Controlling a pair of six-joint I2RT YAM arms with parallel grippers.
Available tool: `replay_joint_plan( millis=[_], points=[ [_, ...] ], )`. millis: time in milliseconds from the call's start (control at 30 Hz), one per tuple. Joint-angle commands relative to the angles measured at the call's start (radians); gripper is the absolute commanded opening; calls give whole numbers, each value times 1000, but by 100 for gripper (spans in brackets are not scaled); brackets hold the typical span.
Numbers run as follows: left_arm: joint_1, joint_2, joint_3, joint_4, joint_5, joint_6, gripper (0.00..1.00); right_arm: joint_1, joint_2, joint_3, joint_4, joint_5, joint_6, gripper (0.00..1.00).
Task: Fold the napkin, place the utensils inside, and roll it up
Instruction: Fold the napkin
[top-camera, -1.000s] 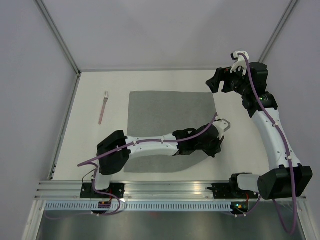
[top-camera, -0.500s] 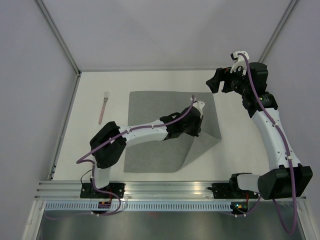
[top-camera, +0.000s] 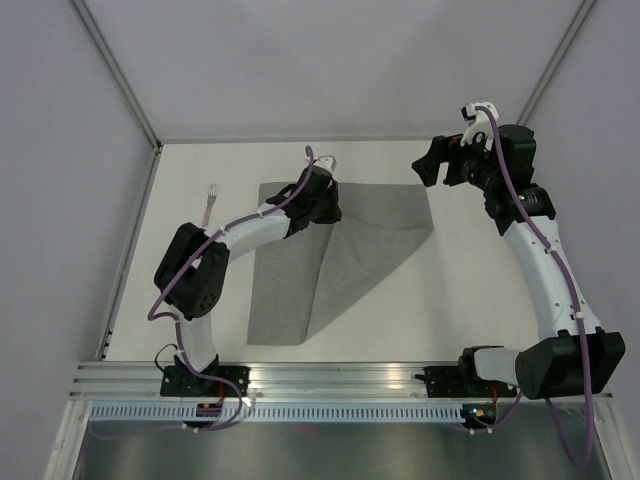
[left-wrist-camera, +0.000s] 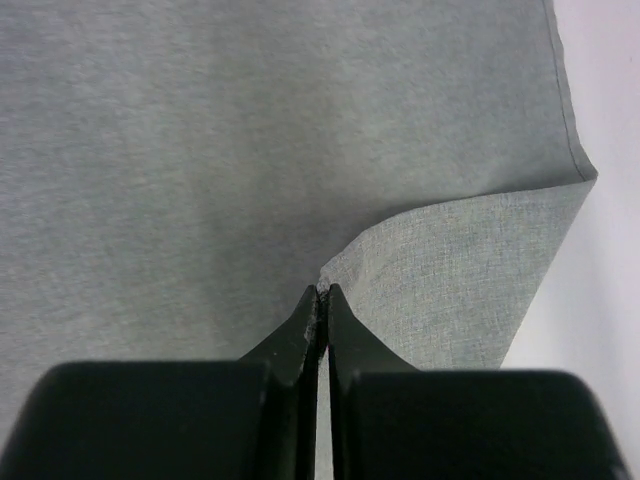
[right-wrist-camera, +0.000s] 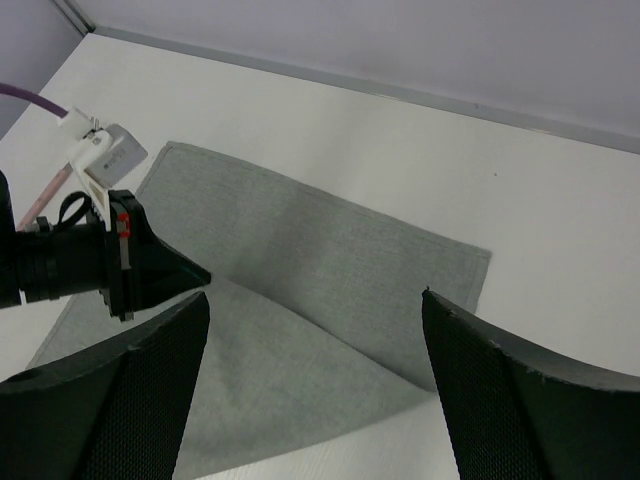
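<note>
The grey napkin (top-camera: 375, 210) lies mid-table with its near right corner lifted and drawn diagonally over toward its far left. My left gripper (top-camera: 330, 212) is shut on that corner, just above the cloth. In the left wrist view the fingertips (left-wrist-camera: 322, 292) pinch the tip of the folded flap (left-wrist-camera: 470, 270) over the flat napkin (left-wrist-camera: 250, 150). My right gripper (top-camera: 437, 165) hangs open and empty above the napkin's far right corner. Its wrist view looks down between wide jaws (right-wrist-camera: 315, 295) at the napkin (right-wrist-camera: 330, 250) and the left gripper (right-wrist-camera: 195, 275). A pink-handled fork (top-camera: 210, 195) lies left of the napkin, partly hidden by the left arm.
Grey walls close the table at the far side and on both flanks; a metal post (top-camera: 115, 70) rises at the far left. The left arm's elbow (top-camera: 190, 270) stretches over the table's left part. An aluminium rail (top-camera: 330, 380) runs along the near edge.
The left gripper has carried the napkin's near right corner from the right side across toward the far left, laying a diagonal fold. The right arm has stayed still.
</note>
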Motion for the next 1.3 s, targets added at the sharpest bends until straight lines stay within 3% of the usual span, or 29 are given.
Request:
replay_joint_plan(
  millis=[0,467,867,1267],
  points=[
    [78,-21,19,36,66,-19,2,3,-1,-6,9,5,1,92],
    [309,83,105,25,169,-14,2,3,20,-2,4,-4,-5,92],
    [411,187,255,-27,189,0,2,5,31,0,1,-5,-8,92],
    [477,220,291,-50,198,14,2,5,43,3,1,-7,-11,92]
  ],
)
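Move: The left gripper already pinches the napkin's near-right corner, folded up over the cloth. The napkin's far-left corner, where it is being taken, lies about 16 cm ahead and 23 cm to the left, roughly 7 cm lower. At that same distance out is the far-right corner, some 25 cm to the hand's right; the fork lies about 37 cm left and 3 cm ahead. From the right hand, the far-left corner is some 17 cm ahead, 45 cm left and 28 cm below. Keep the left fingers shut on the napkin's corner and draw it left and forward, about 17 cm left and 15 cm out, over the flat cloth towards the far-left corner. Stay at nearly the same low height, let the wrist turn some 20 degrees counter-clockwise, and slow down at the end without letting go. ##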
